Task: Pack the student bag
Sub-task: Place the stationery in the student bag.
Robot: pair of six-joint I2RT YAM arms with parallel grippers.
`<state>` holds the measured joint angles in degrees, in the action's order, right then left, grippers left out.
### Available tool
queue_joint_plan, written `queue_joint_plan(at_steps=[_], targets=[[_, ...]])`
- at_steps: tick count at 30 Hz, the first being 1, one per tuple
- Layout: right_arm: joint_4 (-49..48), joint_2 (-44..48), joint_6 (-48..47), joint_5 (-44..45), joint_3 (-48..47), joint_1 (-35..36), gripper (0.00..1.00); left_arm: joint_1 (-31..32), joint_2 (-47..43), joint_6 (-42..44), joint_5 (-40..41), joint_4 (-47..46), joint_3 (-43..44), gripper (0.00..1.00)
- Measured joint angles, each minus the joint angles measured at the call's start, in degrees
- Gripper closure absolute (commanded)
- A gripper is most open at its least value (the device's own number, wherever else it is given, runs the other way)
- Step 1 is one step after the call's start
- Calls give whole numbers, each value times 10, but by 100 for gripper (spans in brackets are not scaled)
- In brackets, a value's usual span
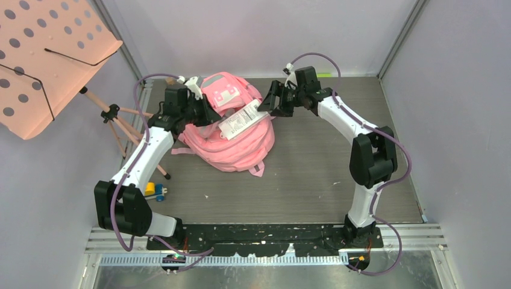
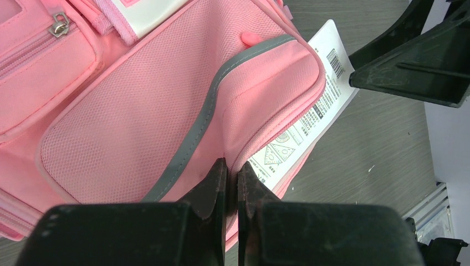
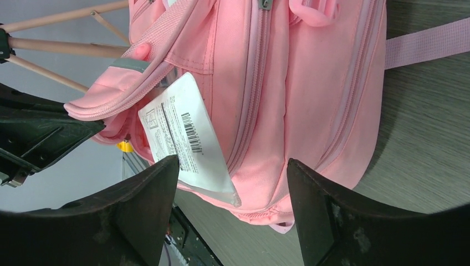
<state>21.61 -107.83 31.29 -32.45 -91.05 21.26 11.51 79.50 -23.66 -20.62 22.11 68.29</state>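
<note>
The student bag [image 1: 235,141] is a pink backpack lying at the back left of the table. My left gripper [image 2: 231,166] is shut on the edge of its front pocket [image 2: 166,111], which has a grey strip, and holds that edge up. A flat white packet [image 2: 316,111] with a barcode and printed triangles sticks out from under this pocket edge. My right gripper [image 3: 233,166] stands open just off the packet [image 3: 183,133]. The packet's free corner lies between the jaws, nearer the left finger. In the top view the two grippers [image 1: 208,114] [image 1: 269,105] face each other across the bag's top.
A salmon perforated music stand [image 1: 48,54] on wooden tripod legs [image 1: 123,123] stands at the left, close to the left arm. A small yellow and blue toy [image 1: 155,191] lies near the left arm's base. Grey walls close in on three sides.
</note>
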Motion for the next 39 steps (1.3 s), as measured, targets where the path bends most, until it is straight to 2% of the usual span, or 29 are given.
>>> queue_joint_plan(at_steps=[7,14,16,18,20,22,25,28,35,39], targets=[[-24,-13,24,-28,2,0,44,0,0,0,0,0,0,100],[-56,-14,49,-65,17,2,51,0,0,0,0,0,0,100],[-62,-17,53,-77,17,3,59,0,0,0,0,0,0,100],[-68,-19,57,-87,17,5,78,0,0,0,0,0,0,100],[-71,-22,62,-95,17,8,92,0,0,0,0,0,0,100],[-79,-22,77,-105,20,9,98,0,0,0,0,0,0,100],[-112,-16,110,-109,36,10,99,0,0,0,0,1,0,100],[-171,9,172,-96,92,10,99,0,0,0,0,1,0,100],[-342,75,344,-19,229,12,99,0,0,-1,-2,0,0,100],[-414,83,421,28,262,19,99,0,0,-2,-4,0,0,100]])
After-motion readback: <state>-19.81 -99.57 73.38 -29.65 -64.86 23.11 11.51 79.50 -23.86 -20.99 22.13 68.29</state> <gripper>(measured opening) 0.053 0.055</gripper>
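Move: The stationery packet sticks slantwise out of the student bag's mouth; its middle lies about 7 cm left of the right hand, 5 cm back and 3 cm lower. The bag flap, pinched by the left hand, is some 15 cm left and 6 cm back of the right hand, near its height; the bag body's middle is 8 cm left, 13 cm back and 10 cm below it. From the left hand, the packet's middle is about 8 cm right, level with it, slightly lower. The stationery packet's outer end is taken by the right hand, which eases about 3 cm left and a little back while its fingers close from wide open and pinch that end. Then it rises some 2 cm, coming about 1 cm back right, the fingers tipping up and swinging clockwise, roughly 30 degrees of turn in all. The left hand stays still and keeps its pinch on the bag flap. ##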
